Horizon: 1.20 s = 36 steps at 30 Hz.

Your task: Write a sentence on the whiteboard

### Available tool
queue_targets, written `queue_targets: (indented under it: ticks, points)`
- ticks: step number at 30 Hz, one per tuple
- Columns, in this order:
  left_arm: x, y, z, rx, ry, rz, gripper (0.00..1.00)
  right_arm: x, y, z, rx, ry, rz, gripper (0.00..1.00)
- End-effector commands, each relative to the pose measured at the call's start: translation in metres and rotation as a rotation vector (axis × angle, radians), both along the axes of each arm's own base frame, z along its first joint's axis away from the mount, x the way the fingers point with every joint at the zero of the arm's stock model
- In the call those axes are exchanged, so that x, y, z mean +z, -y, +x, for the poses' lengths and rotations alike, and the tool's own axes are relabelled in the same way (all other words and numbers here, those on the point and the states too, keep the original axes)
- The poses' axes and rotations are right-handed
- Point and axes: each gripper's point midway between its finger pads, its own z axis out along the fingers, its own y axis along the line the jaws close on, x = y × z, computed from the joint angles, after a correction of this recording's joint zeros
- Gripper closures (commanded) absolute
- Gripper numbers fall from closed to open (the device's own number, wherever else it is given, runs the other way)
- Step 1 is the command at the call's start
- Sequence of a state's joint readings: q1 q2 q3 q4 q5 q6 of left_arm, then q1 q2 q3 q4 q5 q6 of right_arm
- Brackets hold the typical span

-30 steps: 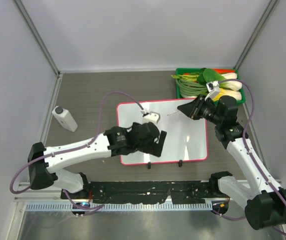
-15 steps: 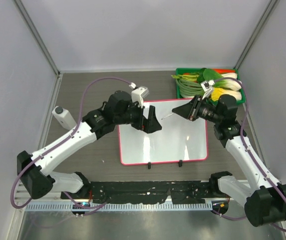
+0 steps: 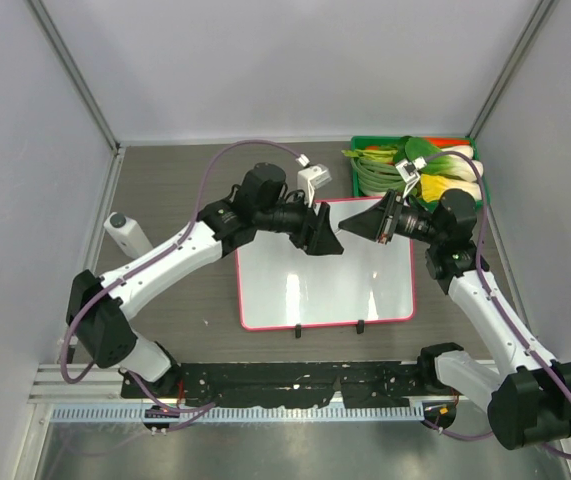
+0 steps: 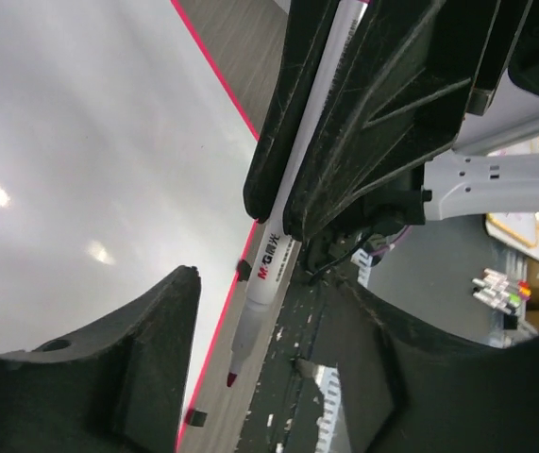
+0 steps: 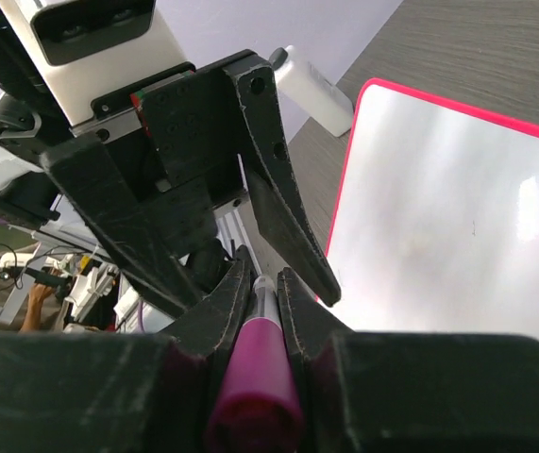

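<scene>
The whiteboard (image 3: 345,285) lies flat in the middle of the table, pink-framed, its surface (image 4: 80,142) plain white; no sentence shows on it. My right gripper (image 3: 357,224) hovers over the board's far edge, shut on a slim marker with a magenta cap end (image 5: 255,377). My left gripper (image 3: 337,243) faces it almost tip to tip. In the left wrist view the marker's white barrel (image 4: 271,260) and red tip point between my left fingers (image 4: 137,359), which stand apart and clear of it. The right gripper (image 5: 263,269) pinches the barrel tightly.
A green tray (image 3: 357,180) of vegetables stands at the back right, just behind the right arm. A small white bottle-like object (image 3: 128,237) lies at the left. Two black clips (image 3: 297,330) sit on the board's near edge.
My left arm swung from over the board's near left part to its far edge, then right, up to the right gripper. Its jaws have narrowed somewhat. The right arm barely moved.
</scene>
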State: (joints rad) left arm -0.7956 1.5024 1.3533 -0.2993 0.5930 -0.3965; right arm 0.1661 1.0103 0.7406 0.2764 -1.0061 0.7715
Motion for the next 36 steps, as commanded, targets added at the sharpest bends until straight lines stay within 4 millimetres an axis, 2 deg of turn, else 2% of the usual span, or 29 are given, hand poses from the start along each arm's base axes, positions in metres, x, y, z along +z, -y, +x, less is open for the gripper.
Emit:
queue_targets:
  ticks: [1,3,4,13,15,19,21,25,32,36]
  points:
    - [0.029,0.012,0.001,-0.072,0.054,-0.092,0.52,0.012,-0.001,-0.006,0.023,0.057,0.022,0.98]
    - [0.026,0.012,0.001,-0.072,0.042,-0.087,0.6,0.013,0.001,-0.003,-0.003,0.061,0.023,0.99]
    - [0.024,0.011,0.002,-0.068,0.039,-0.082,0.61,0.015,0.002,-0.001,-0.018,0.067,0.024,0.98]
    - [0.01,0.0,0.003,-0.014,0.028,-0.053,0.62,0.021,0.003,0.003,-0.05,0.089,0.033,0.99]
    - [0.005,-0.001,0.005,0.004,0.022,-0.045,0.7,0.017,0.004,0.008,-0.076,0.079,0.033,0.99]
    - [0.004,-0.001,0.005,0.008,0.016,-0.052,0.96,0.014,0.004,0.01,-0.068,0.066,0.03,0.98]
    - [0.004,-0.001,0.005,0.004,0.019,-0.057,1.0,0.013,0.003,0.01,-0.067,0.065,0.031,0.95]
    - [0.01,0.001,0.003,-0.013,0.028,-0.076,1.0,0.013,0.003,0.009,-0.065,0.065,0.031,0.88]
    - [0.014,0.001,0.002,-0.033,0.029,-0.081,1.0,0.015,0.002,0.0,-0.027,0.104,0.038,0.37]
    - [0.016,0.001,-0.002,-0.051,0.021,-0.085,1.0,0.017,0.001,-0.004,-0.005,0.114,0.055,0.32]
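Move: The marker lies across between the hands, held near its purple cap by the right fingers, its tip end already between the left hand's open ones; its middle is about 5 cm right, 1 cm ahead and roughly level from the left hand. The whiteboard's middle is some 4 cm ahead of the left hand and 25 cm below, neither left nor right. From the right hand, the marker's middle is about 2 cm left, 1 cm ahead, level. Around the marker's barrel just behind the writing tip, the left fingers close from well open, first partway, then, as that hand sinks some 2 cm, down to a pinch. The right hand stays almost in place and keeps its hold until the left has gripped, then opens wide and lets go near the cap. ##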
